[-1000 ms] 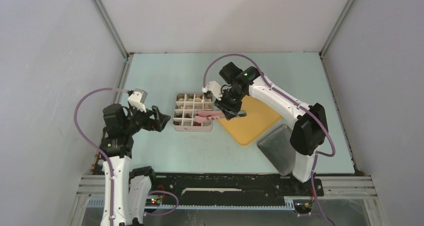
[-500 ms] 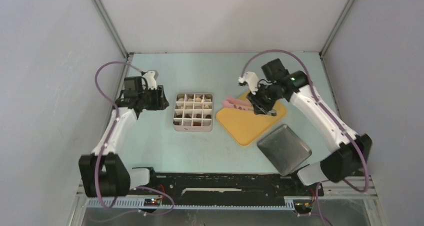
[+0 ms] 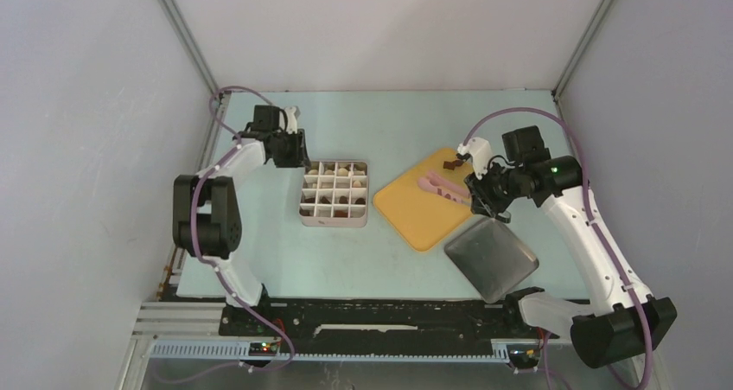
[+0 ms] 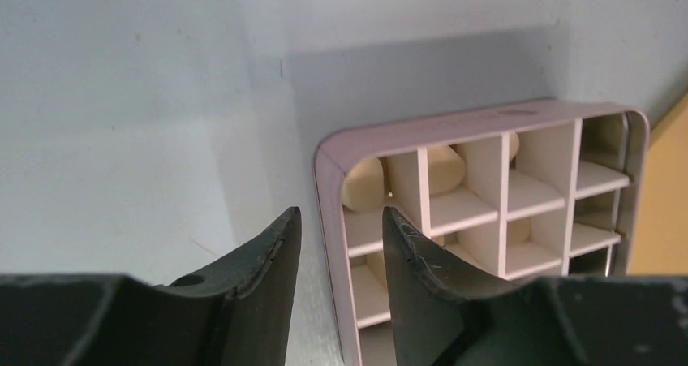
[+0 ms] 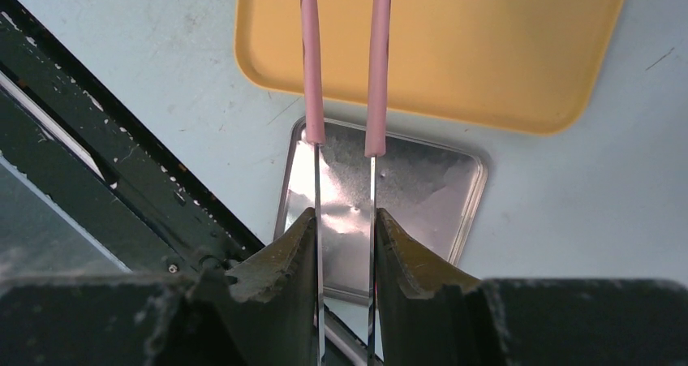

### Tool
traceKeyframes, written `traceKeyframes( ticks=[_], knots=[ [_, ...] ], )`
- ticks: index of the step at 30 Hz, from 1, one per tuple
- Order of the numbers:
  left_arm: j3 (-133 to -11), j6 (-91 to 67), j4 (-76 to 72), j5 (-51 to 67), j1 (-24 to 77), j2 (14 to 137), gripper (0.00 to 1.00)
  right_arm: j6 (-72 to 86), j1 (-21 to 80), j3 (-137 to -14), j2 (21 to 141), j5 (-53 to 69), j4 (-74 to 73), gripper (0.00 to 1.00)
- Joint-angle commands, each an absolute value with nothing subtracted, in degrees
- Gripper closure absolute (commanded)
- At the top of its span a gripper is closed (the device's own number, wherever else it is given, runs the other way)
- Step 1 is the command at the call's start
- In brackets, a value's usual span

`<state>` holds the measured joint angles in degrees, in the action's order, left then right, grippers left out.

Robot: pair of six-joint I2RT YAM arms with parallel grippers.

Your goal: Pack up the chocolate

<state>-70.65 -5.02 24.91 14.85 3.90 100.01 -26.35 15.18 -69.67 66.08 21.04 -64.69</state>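
Note:
Chocolate pieces lie in the cells of a white divided box (image 3: 309, 218): cream ones (image 3: 342, 171) in the far row, dark ones (image 3: 333, 201) nearer. Two dark pieces rest on the yellow board (image 3: 423, 217). My left gripper (image 3: 297, 153) is at the box's far left corner. In the left wrist view its jaws (image 4: 339, 213) straddle the box wall (image 4: 328, 187), open, with gaps on both sides; cream pieces (image 4: 363, 183) sit just inside. My right gripper (image 3: 477, 196) is shut on the pink tongs (image 3: 436, 184), held over the board. The tongs' pink tips (image 5: 312, 58) stand apart with nothing between them.
A shiny metal tray (image 3: 491, 257) lies at the front right, close to the yellow board's corner; in the right wrist view this tray (image 5: 422, 187) is below the tongs. Grey walls close in the table on three sides. The black base rail (image 3: 389, 319) runs along the near edge.
The left arm came down to the box's far left corner and its jaws narrowed around the wall. The right arm carried the tongs rightward from the box to over the yellow board.

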Motion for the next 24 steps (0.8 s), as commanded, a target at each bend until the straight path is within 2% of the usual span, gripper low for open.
traceKeyframes(
  ticks=[1, 10, 20, 24],
  knots=[
    [-76.6, -5.3, 24.9, 12.7, 4.1, 103.4, 0.56, -25.3, 13.7, -69.0, 64.6, 23.8, -63.1, 0.69],
    [-80.9, -3.4, 28.2, 11.1, 5.3, 108.3, 0.7, -25.3, 13.1, -69.1, 65.3, 25.0, -62.9, 0.69],
    [-80.6, -0.7, 31.4, 9.2, 6.6, 107.5, 0.8, -25.3, 13.1, -69.0, 65.8, 25.3, -62.7, 0.69],
    [-79.1, 1.4, 29.9, 8.1, 7.2, 105.7, 0.96, -25.2, 13.2, -69.0, 66.2, 25.7, -62.6, 0.69]
  ],
)
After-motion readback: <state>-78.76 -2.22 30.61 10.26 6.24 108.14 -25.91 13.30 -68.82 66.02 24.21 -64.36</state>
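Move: The packing box's far left corner is almost under the left hand; the box's middle is about 6 cm back, 9 cm to the right and 4 cm below. The orange tray's middle stands some 27 cm to the right of the box's middle and about 1 cm nearer the base. The leftover dark chocolate is 2 cm ahead and 41 cm right of the left hand. From the right hand, the box's middle lies about 12 cm ahead, 38 cm left and 14 cm down. Forward about 2.5 cm and sinking, the left hand moves over the box's left wall near its far corner, then eases back about 1 cm while still going down, 2 cm lower in all. Its fingers close from half open to nearly shut, one each side of the wall, and pinch the rim; the wrist tilts slightly. The right hand stays put, still holding the pink tongs. ##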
